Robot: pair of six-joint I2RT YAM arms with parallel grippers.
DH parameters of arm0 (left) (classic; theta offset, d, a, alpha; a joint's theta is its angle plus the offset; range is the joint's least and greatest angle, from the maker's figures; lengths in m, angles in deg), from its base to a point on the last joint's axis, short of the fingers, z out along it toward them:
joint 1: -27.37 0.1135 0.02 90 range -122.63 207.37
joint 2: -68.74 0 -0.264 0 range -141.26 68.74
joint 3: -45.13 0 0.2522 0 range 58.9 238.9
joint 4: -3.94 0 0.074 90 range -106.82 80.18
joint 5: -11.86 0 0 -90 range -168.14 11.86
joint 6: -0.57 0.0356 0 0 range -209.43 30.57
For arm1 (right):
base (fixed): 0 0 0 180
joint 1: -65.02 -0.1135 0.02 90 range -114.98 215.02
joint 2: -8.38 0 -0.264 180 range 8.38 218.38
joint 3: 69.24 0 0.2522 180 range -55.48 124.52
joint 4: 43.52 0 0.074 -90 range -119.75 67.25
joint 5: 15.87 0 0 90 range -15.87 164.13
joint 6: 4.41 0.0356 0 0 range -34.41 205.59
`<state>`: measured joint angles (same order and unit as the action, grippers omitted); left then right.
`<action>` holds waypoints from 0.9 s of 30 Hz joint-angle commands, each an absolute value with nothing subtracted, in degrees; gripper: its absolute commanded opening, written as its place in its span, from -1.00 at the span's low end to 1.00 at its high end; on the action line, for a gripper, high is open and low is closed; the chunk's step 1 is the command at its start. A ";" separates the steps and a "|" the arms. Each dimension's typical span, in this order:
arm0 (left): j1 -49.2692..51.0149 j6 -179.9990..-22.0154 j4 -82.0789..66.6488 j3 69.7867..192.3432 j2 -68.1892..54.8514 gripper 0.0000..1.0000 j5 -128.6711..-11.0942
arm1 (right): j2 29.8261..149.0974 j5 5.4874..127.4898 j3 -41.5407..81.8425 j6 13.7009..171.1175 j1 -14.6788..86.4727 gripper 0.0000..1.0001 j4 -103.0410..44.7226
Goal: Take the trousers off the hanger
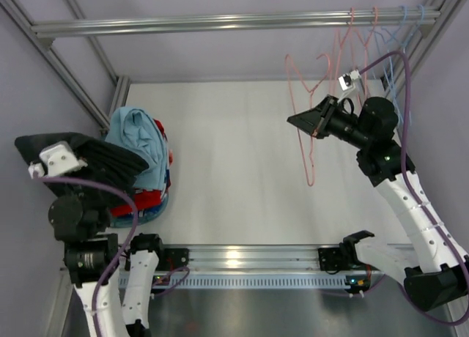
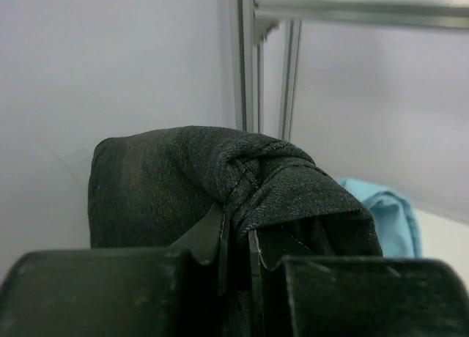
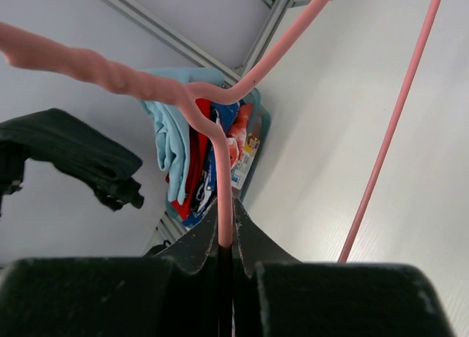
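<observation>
The black trousers [image 1: 121, 165] hang limp at the far left, clear of every hanger, pinched between the fingers of my left gripper [image 1: 91, 161]. In the left wrist view the dark fabric [image 2: 205, 176] bulges over the shut left gripper [image 2: 236, 242]. My right gripper [image 1: 304, 121] is at the right, shut on the wire of a bare pink hanger [image 1: 308, 161] held tilted above the table. The right wrist view shows that pink wire [image 3: 220, 168] entering the shut right gripper [image 3: 226, 231], with the trousers [image 3: 66, 150] far off.
A basket [image 1: 150, 212] at the left holds a light blue cloth [image 1: 135, 132] and a red garment [image 1: 150, 198]. More pink hangers [image 1: 352, 40] and pale blue hangers [image 1: 401, 29] hang on the metal rail [image 1: 220, 20] at the back right.
</observation>
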<state>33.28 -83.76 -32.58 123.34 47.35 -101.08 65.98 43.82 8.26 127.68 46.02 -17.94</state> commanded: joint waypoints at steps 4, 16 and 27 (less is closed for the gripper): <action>33.52 -82.57 -13.19 114.81 36.50 -1.00 -95.03 | 62.17 43.19 7.36 124.01 44.98 -1.00 -18.16; 33.52 -93.64 -12.45 112.42 12.67 -0.24 -83.95 | 61.47 44.60 10.43 123.38 44.81 -1.00 -14.91; 33.52 -90.66 -18.87 112.15 25.65 0.89 -83.15 | 63.40 46.35 17.72 124.53 44.72 -1.00 -11.74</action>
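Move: Black trousers are already pinched in the left hand; the light blue trousers on top of the clothes pile, where they are being taken, lie about 19 cm ahead of it, 3 cm to its right and some 30 cm below. The red garment in the same basket is about 12 cm nearer the robot than the blue ones and 5 cm lower. From the right hand, those blue trousers lie roughly 48 cm left, 6 cm ahead and 20 cm lower. The left hand swings the black trousers quickly forward and down over the clothes pile, some 22 cm out and 14 cm lower, while its fingers tip down about 20 degrees and turn a little clockwise; as the reach runs out the fingers open almost fully, releasing their pinch, and the hand starts to draw back about 3 cm. The right hand keeps its pinch on the pink hanger, easing back about 2 cm and lifting slightly at the end. ##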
